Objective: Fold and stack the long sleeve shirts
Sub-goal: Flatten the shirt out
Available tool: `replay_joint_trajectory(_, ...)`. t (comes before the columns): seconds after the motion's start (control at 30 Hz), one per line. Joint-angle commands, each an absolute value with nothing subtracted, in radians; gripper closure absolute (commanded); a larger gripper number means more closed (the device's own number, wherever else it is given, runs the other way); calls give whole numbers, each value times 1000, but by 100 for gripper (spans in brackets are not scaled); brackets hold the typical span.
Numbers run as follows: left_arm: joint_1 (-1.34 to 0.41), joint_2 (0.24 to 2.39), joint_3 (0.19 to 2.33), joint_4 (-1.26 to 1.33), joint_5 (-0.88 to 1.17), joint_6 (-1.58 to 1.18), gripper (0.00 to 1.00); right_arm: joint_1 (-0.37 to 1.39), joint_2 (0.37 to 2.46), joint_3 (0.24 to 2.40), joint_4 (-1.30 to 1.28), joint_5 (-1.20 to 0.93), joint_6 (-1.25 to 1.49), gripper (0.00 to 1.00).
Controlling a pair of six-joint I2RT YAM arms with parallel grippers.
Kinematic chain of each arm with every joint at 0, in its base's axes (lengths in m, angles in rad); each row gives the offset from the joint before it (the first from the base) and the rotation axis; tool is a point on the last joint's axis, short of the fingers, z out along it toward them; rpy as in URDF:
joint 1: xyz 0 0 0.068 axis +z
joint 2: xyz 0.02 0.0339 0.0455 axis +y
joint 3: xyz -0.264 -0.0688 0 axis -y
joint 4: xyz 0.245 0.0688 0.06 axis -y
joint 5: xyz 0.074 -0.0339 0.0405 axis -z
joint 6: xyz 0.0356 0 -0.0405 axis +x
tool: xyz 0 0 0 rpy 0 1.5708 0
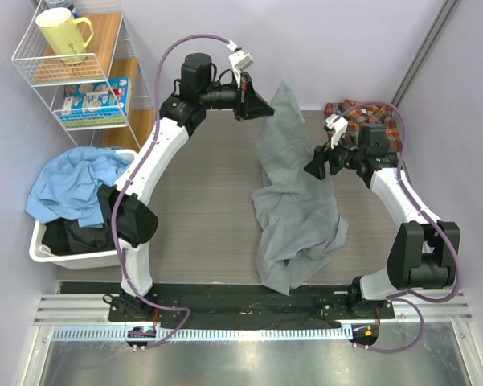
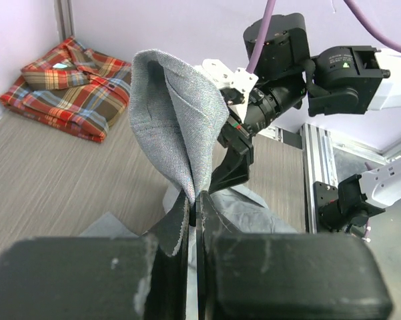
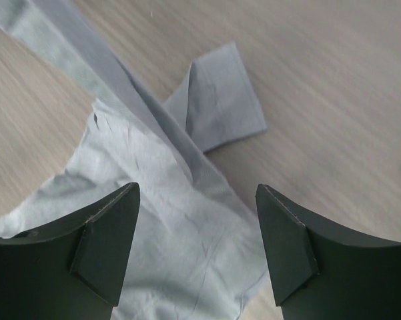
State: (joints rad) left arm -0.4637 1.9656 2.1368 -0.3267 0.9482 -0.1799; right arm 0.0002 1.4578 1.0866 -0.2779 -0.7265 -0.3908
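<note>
A plain grey shirt [image 1: 293, 209] hangs in a long drape from the back of the table down to a crumpled heap near the front. My left gripper [image 1: 261, 104] is shut on its top edge, lifting it; in the left wrist view the grey cloth [image 2: 177, 120] rises pinched from between the shut fingers [image 2: 177, 220]. My right gripper [image 1: 315, 166] stands open beside the drape at mid height, holding nothing; below its fingers [image 3: 110, 237] lies grey cloth [image 3: 173, 227]. The plaid shirt [image 1: 362, 117] lies folded at the back right corner, also plaid shirt [image 2: 70, 87].
A white bin [image 1: 44, 245] with blue and dark clothes stands at the left. Behind it is a wire shelf [image 1: 72, 68] with a yellow mug [image 1: 63, 34]. Walls close in on the left, back and right.
</note>
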Motion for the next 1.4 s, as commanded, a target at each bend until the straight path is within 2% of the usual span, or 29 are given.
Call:
replay_joint_trajectory(0.0, -463, 1907, 2131, -270, 983, -198, 100, 37, 1445, 1091, -97, -703, -344, 27)
replay_joint_trajectory(0.17, -463, 1881, 2138, -244, 979, -215, 100, 38, 1520, 1121, -164, -707, -364, 37)
replay_joint_trajectory(0.27, -465, 1873, 2137, -241, 1003, -235, 100, 37, 1522, 1100, -114, -713, -312, 62)
replay_joint_trajectory(0.3, -466, 1870, 2132, -241, 1012, -238, 100, 37, 1525, 1100, -98, -701, -296, 79)
replay_joint_trajectory(0.37, -474, 1846, 2099, -241, 1032, -233, 100, 29, 1532, 1130, -100, -661, -247, 99)
replay_joint_trajectory(0.5, -502, 1766, 1982, -250, 1092, -207, 100, -64, 1513, 1210, -205, -689, -169, 99)
replay_joint_trajectory(0.57, -593, 1718, 1915, -270, 1126, -203, 100, -130, 1491, 1216, -251, -748, -156, 99)
replay_joint_trajectory(0.63, -705, 1692, 1855, -534, 1097, 62, 100, -158, 1441, 1197, -313, -776, -176, 99)
replay_joint_trajectory(0.67, -839, 1686, 1849, -672, 1065, 207, 96, -166, 1421, 1184, -333, -794, -213, 99)
replay_joint_trajectory(0.7, -898, 1687, 1850, -862, 995, 389, 79, -179, 1396, 1160, -366, -801, -228, 99)
replay_joint_trajectory(0.77, -959, 1698, 1839, -951, 957, 451, 67, -193, 1329, 1132, -390, -808, -265, 99)
replay_joint_trajectory(0.8, -947, 1701, 1827, -951, 942, 439, 61, -216, 1307, 1114, -400, -811, -290, 99)
replay_joint_trajectory(0.9, -786, 1698, 1731, -866, 919, 417, 56, -267, 1244, 1117, -423, -868, -310, 99)
replay_joint_trajectory(1.03, -528, 1744, 1617, -558, 936, 236, 48, -279, 1181, 1175, -466, -931, -333, 99)
replay_joint_trajectory(1.07, -513, 1761, 1617, -539, 916, 248, 41, -279, 1160, 1190, -474, -940, -337, 99)
replay_joint_trajectory(1.17, -500, 1825, 1647, -522, 867, 444, 38, -279, 1135, 1249, -541, -924, -389, 99)
replay_joint_trajectory(1.23, -502, 1909, 1684, -497, 847, 523, 31, -279, 1115, 1284, -630, -868, -464, 99)
replay_joint_trajectory(1.37, -526, 2121, 1938, -497, 757, 636, 28, -281, 1072, 1284, -730, -730, -532, 99)
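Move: The shirt's raised edge, hanging from the left hand's closed fingers, passes between the open right fingers, about 2 cm ahead, 1 cm left and 2 cm below; from the left hand, that spot is some 14 cm right, 1 cm ahead and 22 cm down. The loose sleeve lies about 10 cm ahead, 12 cm left and 16 cm below the right hand. The shirt's body lies roughly 17 cm back, 6 cm left and 17 cm below. Right hand pinches raised edge, drawing it up, right, back; left swings back 27 cm, releasing, then returns lower. ##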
